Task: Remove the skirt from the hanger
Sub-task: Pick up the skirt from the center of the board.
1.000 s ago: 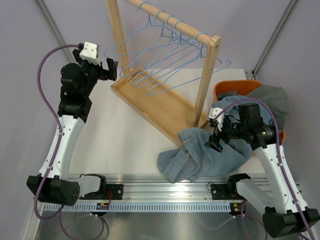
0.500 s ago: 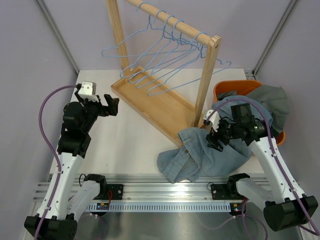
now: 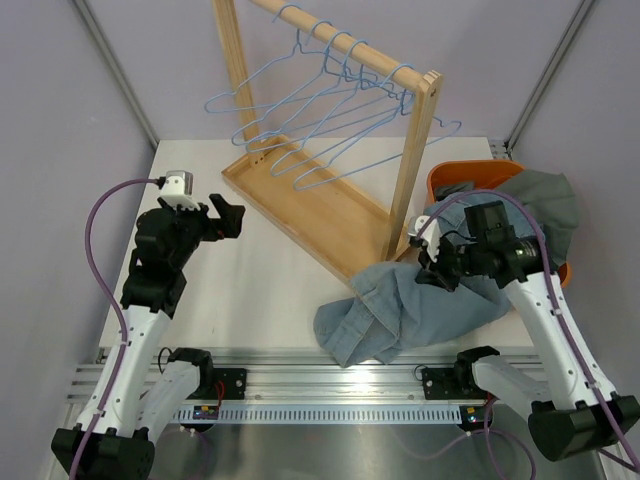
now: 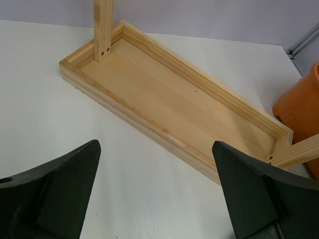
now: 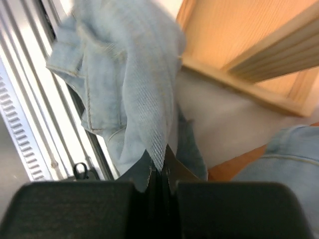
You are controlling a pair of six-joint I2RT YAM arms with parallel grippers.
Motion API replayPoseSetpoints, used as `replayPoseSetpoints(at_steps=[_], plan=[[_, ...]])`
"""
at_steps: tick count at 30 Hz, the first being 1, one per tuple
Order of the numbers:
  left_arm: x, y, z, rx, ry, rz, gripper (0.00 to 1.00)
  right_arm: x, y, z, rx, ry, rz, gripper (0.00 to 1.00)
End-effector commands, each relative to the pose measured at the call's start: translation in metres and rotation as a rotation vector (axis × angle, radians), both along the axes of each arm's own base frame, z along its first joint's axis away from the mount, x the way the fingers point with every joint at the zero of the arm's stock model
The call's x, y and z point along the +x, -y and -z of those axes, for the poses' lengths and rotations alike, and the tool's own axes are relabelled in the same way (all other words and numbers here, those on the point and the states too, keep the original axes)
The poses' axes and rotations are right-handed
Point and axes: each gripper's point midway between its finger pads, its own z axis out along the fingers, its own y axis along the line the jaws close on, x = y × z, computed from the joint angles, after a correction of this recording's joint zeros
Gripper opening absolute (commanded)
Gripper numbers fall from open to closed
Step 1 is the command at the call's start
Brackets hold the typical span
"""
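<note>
The light blue denim skirt (image 3: pixel 400 312) lies crumpled on the table at the front right, off the rack. My right gripper (image 3: pixel 428 268) is shut on a fold of the skirt (image 5: pixel 134 74), and the fabric runs down from the pinched tips of that gripper (image 5: pixel 162 167). Several blue wire hangers (image 3: pixel 330 110) hang bare on the wooden rail. My left gripper (image 3: pixel 232 220) hovers open over the white table left of the rack; in its own wrist view this gripper (image 4: pixel 155 144) has nothing between its fingers.
The wooden rack's tray base (image 3: pixel 300 205) runs diagonally across the table, also seen as the tray base (image 4: pixel 174 99). An orange basket (image 3: pixel 470 178) with denim and a grey garment (image 3: pixel 552 200) stands at the right. The metal rail (image 3: pixel 330 385) lines the near edge.
My right gripper has gone from open to shut on the skirt's fold and has pulled it up a little. My left arm has dropped and moved toward the near side, its gripper still open.
</note>
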Motion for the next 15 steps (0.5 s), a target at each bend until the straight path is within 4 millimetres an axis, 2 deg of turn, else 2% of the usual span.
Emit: replayPoseSetpoints(at_steps=[1, 4, 5, 6, 7, 8, 9, 10, 11, 12, 13, 15], plan=[[-0.002, 0.001, -0.015, -0.007, 0.038, 0.01, 0.99, -0.018, -0.023, -0.094, 0.198, 0.164, -0.059, 0.0], [-0.003, 0.001, -0.015, -0.004, 0.04, 0.01, 0.99, -0.019, -0.024, -0.136, 0.257, 0.244, -0.018, 0.0], [-0.004, 0.0, -0.015, -0.003, 0.042, 0.006, 0.99, -0.018, -0.023, -0.159, 0.277, 0.303, -0.006, 0.0], [-0.004, -0.001, -0.015, -0.001, 0.044, 0.005, 0.99, -0.016, -0.02, -0.17, 0.283, 0.33, 0.029, 0.0], [-0.005, -0.001, -0.016, 0.004, 0.049, 0.006, 0.99, -0.014, -0.019, -0.194, 0.315, 0.382, 0.065, 0.0], [-0.006, -0.002, -0.017, 0.024, 0.059, 0.009, 0.99, -0.01, -0.015, -0.207, 0.327, 0.416, 0.101, 0.0], [-0.006, -0.004, -0.016, 0.04, 0.059, 0.004, 0.99, -0.006, -0.009, -0.219, 0.331, 0.457, 0.156, 0.0], [-0.007, -0.006, -0.016, 0.054, 0.057, 0.0, 0.99, -0.004, -0.005, -0.246, 0.369, 0.53, 0.196, 0.0], [-0.007, -0.008, -0.016, 0.08, 0.062, -0.002, 0.99, -0.001, 0.0, -0.259, 0.38, 0.574, 0.232, 0.0], [-0.008, -0.01, -0.019, 0.091, 0.069, -0.01, 0.99, 0.004, 0.01, -0.272, 0.377, 0.628, 0.303, 0.0], [-0.008, -0.011, -0.019, 0.101, 0.069, -0.008, 0.99, 0.006, 0.017, -0.298, 0.415, 0.71, 0.351, 0.0], [-0.009, -0.01, -0.021, 0.119, 0.076, 0.001, 0.99, 0.017, 0.039, -0.325, 0.421, 0.809, 0.495, 0.0]])
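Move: The right hand already has a pinch of the denim skirt. The orange basket lies about 13 cm ahead of it and 13 cm to its right, some 12 cm lower, with the grey clothes on its far right part about 16 cm ahead and 18 cm right. The rack's near post stands about 10 cm ahead and 6 cm left. From the left hand the basket is roughly 53 cm to the right and 1 cm ahead, some 21 cm lower. Keeping the denim pinched in its shut fingers, the right hand hoists the skirt almost straight up, about 25 cm and fast, on the near side of the rack's post. Meanwhile the wrist swings the fingers up by some 40 degrees, from pointing steeply down and left to nearly level, forward and left. ##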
